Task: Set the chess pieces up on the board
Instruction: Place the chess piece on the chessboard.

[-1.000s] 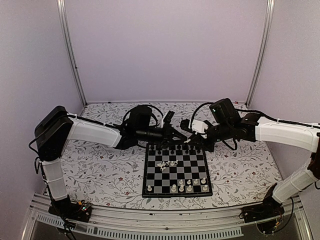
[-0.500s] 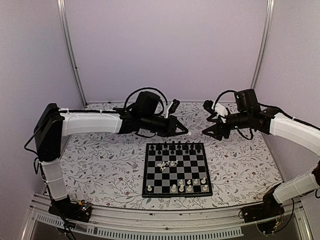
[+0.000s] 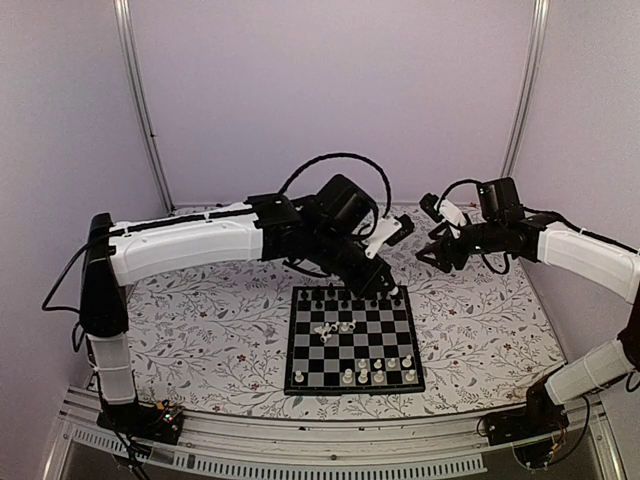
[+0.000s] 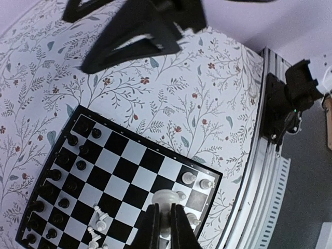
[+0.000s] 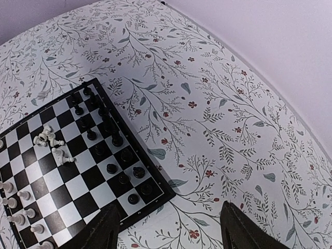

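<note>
The board (image 3: 305, 356) lies at the table's middle, with black chess pieces (image 3: 345, 295) in its far rows and white ones (image 3: 378, 372) along the near edge. A few white pieces (image 3: 330, 328) lie toppled mid-board. My left gripper (image 3: 386, 290) hovers over the board's far right corner, shut on a cream-white piece (image 4: 167, 199) whose round end sticks out past the fingertips. Below it the left wrist view shows the board (image 4: 129, 171) and standing white pieces (image 4: 190, 177). My right gripper (image 3: 437, 256) hangs open and holds nothing, off to the right of the board (image 5: 78, 176).
A floral cloth (image 3: 210, 340) covers the table. Metal frame posts (image 3: 140, 110) and lilac walls close in the back and sides. An aluminium rail (image 3: 330, 440) runs along the near edge. In the right wrist view, black pieces (image 5: 111, 140) crowd the board edge nearest the gripper.
My left arm swung right, from near the middle of the board's far edge to its far right corner, still gripping the white piece. My right gripper opened and drew back to the right, away from the board.
</note>
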Controlling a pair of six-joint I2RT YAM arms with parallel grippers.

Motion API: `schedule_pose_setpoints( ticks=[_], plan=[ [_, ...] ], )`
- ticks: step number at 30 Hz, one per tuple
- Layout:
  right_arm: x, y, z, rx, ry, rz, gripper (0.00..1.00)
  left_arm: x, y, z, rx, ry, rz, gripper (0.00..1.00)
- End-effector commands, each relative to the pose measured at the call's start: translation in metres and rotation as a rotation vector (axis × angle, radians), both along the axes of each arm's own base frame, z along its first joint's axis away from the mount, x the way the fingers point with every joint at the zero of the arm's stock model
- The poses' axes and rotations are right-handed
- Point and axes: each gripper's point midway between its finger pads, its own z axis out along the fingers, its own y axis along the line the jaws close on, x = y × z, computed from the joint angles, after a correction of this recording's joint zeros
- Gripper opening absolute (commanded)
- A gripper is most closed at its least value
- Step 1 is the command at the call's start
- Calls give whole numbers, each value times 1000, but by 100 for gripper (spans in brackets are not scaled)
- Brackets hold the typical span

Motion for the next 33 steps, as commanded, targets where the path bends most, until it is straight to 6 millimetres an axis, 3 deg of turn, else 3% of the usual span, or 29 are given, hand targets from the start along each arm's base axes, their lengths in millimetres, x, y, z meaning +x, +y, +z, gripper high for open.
schedule_pose_setpoints(
  ticks=[1, 5, 10, 21, 33],
  plan=[
    [14, -10, -6, -33, -20, -74, 69, -33, 2, -33, 210, -89, -160, 0],
    [18, -16, -7, -53, -36, -106, 70, -64, -10, -40, 269, -145, -289, 0],
    [20, -19, -11, -62, -36, -115, 70, -81, -17, -61, 366, -198, -366, 0],
    [23, -23, -18, -83, -29, -131, 70, -103, -33, -109, 471, -223, -456, 0],
    [22, -24, -21, -90, -25, -127, 70, -115, -34, -134, 521, -206, -490, 0]
  ],
)
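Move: The left hand holds a white chess piece. The empty near-row square beside the board's near right corner lies about 11 cm back, 4 cm right and 18 cm below it. The white corner piece stands some 3 cm right of that square, another white piece 3 cm left of it, and a third 3 cm ahead of it. From the empty right hand the square lies roughly 21 cm back, 5 cm left and 17 cm below. Keeping the white piece pinched, the left hand swings back about 10 cm and drifts some 3 cm right, then mostly sinks, about 13 cm in all, towards the empty near-row square. Its wrist turns some 40 degrees on the way, clockwise and into a steeper downward point, before the hand eases to a stop. The open right hand moves roughly 3 cm forward, right and down, away from the square. ##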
